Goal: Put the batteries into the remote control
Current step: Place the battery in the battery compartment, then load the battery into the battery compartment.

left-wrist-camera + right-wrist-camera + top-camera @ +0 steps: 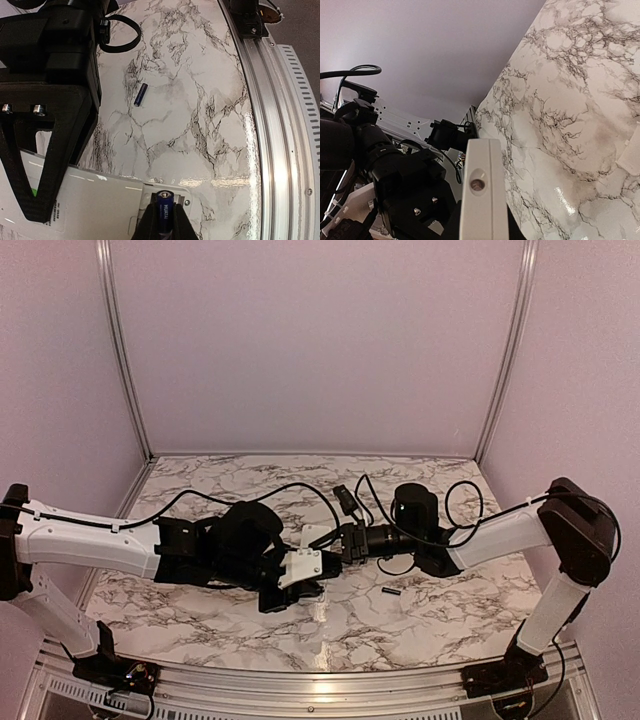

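Note:
The remote control (pixel 480 195) is white and slim, held off the table end-on with my right gripper (pixel 481 222) shut on it. In the left wrist view its plain back (pixel 75 205) faces me, with the open battery bay (pixel 172 192) at its end. My left gripper (pixel 165 216) is shut on a dark blue-black battery (pixel 165 210), whose tip sits at the mouth of that bay. A second battery (pixel 141 94) lies loose on the marble table (pixel 200 115); it is the small dark bar (pixel 390 593) under the right forearm in the top view.
A small white cover plate (pixel 630 157) lies flat on the table at the right edge of the right wrist view. An aluminium rail (pixel 280 125) runs along the table's near edge, with the right arm's base (pixel 247 20) on it. Both arms meet at the table's middle.

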You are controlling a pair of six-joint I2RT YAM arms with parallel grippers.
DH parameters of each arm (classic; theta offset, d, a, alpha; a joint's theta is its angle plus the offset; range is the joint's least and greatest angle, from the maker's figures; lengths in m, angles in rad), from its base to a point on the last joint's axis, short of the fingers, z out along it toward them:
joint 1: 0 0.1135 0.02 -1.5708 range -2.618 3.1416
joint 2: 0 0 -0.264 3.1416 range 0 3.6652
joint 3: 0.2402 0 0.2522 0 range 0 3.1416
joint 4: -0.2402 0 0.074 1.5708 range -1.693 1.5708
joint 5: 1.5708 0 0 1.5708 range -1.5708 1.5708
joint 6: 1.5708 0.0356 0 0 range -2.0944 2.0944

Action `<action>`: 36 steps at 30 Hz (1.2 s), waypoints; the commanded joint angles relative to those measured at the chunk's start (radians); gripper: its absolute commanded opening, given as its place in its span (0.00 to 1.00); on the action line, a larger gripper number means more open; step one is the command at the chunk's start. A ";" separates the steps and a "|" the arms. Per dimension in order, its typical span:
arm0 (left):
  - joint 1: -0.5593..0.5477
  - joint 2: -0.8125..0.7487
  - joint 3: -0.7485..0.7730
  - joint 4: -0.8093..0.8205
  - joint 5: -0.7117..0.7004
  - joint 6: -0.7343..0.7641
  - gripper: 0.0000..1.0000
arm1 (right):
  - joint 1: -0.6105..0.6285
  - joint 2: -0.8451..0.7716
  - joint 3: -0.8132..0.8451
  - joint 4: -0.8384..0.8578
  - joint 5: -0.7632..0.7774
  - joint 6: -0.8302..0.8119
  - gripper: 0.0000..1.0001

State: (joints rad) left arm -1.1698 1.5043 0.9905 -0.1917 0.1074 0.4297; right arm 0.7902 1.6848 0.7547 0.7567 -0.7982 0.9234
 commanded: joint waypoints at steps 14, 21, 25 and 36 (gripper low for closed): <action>0.007 0.019 -0.010 -0.061 -0.064 -0.036 0.31 | -0.008 -0.018 0.028 0.013 -0.002 0.004 0.00; 0.014 0.018 -0.003 -0.046 -0.081 -0.056 0.31 | -0.010 -0.003 0.023 0.009 0.002 0.008 0.00; 0.019 0.012 -0.003 -0.044 -0.072 -0.068 0.37 | -0.011 0.006 0.022 -0.011 0.015 0.008 0.00; 0.038 -0.060 -0.013 0.021 -0.036 -0.121 0.62 | -0.031 0.025 0.005 -0.026 0.038 0.017 0.00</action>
State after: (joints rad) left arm -1.1530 1.4979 0.9886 -0.2226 0.0734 0.3405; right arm 0.7601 1.6981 0.7547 0.7387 -0.7467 0.9279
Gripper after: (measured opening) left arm 0.606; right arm 0.132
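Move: My left fingers already hold the battery over the battery compartment, which lies about 1 cm below them and otherwise level with them. The remote control's middle is some 6 cm ahead, 2 cm right and 2 cm higher. The spare battery is on the table about 5 cm ahead, 18 cm right and 13 cm down. From my right hand, which grips the remote, the compartment is roughly 8 cm back, 2 cm left and 3 cm lower. I open my left fingers to let the battery go in the compartment, easing that hand about 1 cm left and 1 cm down as they start to part, then spreading them wide to either side of it. My right hand keeps its pinch on the remote and carries it about 2 cm forward, mostly late, dipping 1 cm. ##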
